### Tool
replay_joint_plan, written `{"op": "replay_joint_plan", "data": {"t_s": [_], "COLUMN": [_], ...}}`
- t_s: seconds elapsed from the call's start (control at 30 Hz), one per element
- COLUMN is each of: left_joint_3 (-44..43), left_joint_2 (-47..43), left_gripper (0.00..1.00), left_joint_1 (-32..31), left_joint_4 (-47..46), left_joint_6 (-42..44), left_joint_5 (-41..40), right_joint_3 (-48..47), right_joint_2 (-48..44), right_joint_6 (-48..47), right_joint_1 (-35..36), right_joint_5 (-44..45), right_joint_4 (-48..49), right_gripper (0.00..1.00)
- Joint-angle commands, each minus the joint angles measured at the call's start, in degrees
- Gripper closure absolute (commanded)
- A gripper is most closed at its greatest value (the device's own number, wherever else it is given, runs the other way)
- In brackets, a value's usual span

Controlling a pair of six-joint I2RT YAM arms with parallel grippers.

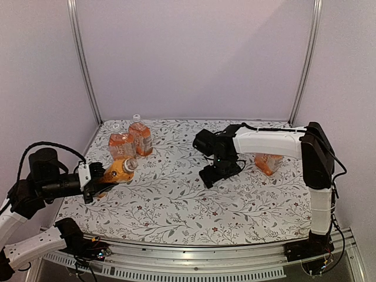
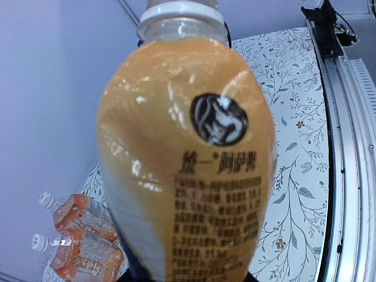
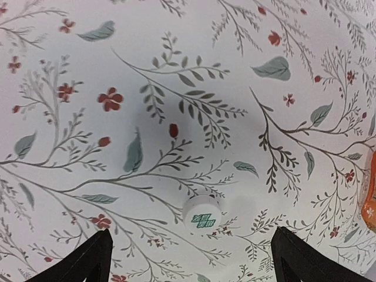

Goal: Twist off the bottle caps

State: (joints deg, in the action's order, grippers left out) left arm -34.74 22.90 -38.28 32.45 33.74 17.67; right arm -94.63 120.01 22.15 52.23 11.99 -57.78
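My left gripper is shut on the body of a rounded orange-drink bottle, held tilted above the table's left side. In the left wrist view this bottle fills the frame and hides the fingers; a white rim shows at its neck. My right gripper hangs open over the table's middle. Below it a loose white bottle cap with a green mark lies on the cloth between the black fingertips, touching neither. Two capped bottles stand at the back left.
A further orange bottle lies behind the right arm, its edge showing in the right wrist view. The floral tablecloth covers the table. Metal posts and walls close the back. The capped pair shows past the held bottle.
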Motion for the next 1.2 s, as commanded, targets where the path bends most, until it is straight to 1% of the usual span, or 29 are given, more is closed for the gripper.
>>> {"op": "replay_joint_plan", "data": {"t_s": [0.0,0.03,0.07,0.17,0.23,0.33,0.43,0.57,0.7,0.83,0.93,1.1,1.17], "left_joint_3": [-1.91,-1.79,-1.63,-1.29,-1.44,-1.84,-2.08,-2.18,-2.20,-2.35,-2.55,-2.78,-2.79], "left_joint_2": [0.38,0.32,0.31,0.24,0.28,0.27,0.26,0.13,0.06,0.24,0.38,0.49,0.57], "left_gripper": [0.73,0.73,0.73,0.73,0.73,0.73,0.73,0.73,0.73,0.73,0.73,0.73,0.73], "left_joint_1": [0.75,0.75,0.75,0.75,0.83,0.93,1.01,1.02,1.10,1.10,1.10,1.09,1.10], "left_joint_4": [0.16,0.06,-0.09,-0.37,-0.47,-0.33,0.02,0.29,0.28,0.29,0.32,0.31,0.33], "left_joint_6": [-1.82,-1.75,-1.73,-2.20,-2.51,-3.09,-3.06,-2.89,-2.59,-2.27,-2.18,-1.91,-1.85], "left_joint_5": [3.73,4.38,4.88,5.74,6.15,6.74,6.85,6.94,7.03,7.11,7.18,7.20,7.20], "right_joint_3": [-0.46,1.61,4.13,10.14,10.70,8.27,5.28,2.92,2.65,3.01,3.16,2.87,2.79], "right_joint_2": [-14.37,-18.71,-21.93,-27.54,-28.33,-26.84,-24.26,-21.76,-20.46,-19.54,-18.99,-18.50,-18.57], "right_joint_6": [-11.03,-15.50,-17.90,-24.47,-25.35,-27.24,-29.94,-29.64,-29.78,-29.52,-28.83,-28.34,-28.31], "right_joint_1": [9.22,11.44,13.18,17.41,19.33,22.10,23.67,23.72,23.68,23.71,23.71,23.75,23.70], "right_joint_5": [-0.82,-4.04,-7.78,-21.12,-25.69,-27.07,-26.17,-24.39,-20.92,-19.77,-18.89,-17.96,-18.04], "right_joint_4": [13.58,21.62,27.91,46.10,53.57,58.96,60.37,60.02,58.79,57.79,57.04,54.21,53.88], "right_gripper": [0.04,0.04,0.04,0.05,0.07,0.09,0.13,0.21,0.26,0.33,0.41,0.48,0.55]}}
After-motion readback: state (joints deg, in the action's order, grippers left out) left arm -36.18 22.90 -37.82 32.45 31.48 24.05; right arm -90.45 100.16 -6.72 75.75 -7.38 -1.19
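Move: The open neck of the orange bottle in my left hand is about 25 cm to the left of my right hand, 15 cm back and 27 cm above it. The loose white cap lies some 4 cm below my right fingers; an orange-label bottle stands about 18 cm to their right and 7 cm farther out. From my left hand the neck is roughly 7 cm right, 8 cm up and barely 1 cm forward. I sweep my empty right hand fast up from above the cap, some 30 cm, arcing left and back to the bottle neck, and swing the wrist about 90 degrees so its fingers point left instead of down. It sinks a few centimetres at the end while its fingers close to about half open around the neck. My left hand keeps its grip on the bottle, easing it back and up about 2 cm. ##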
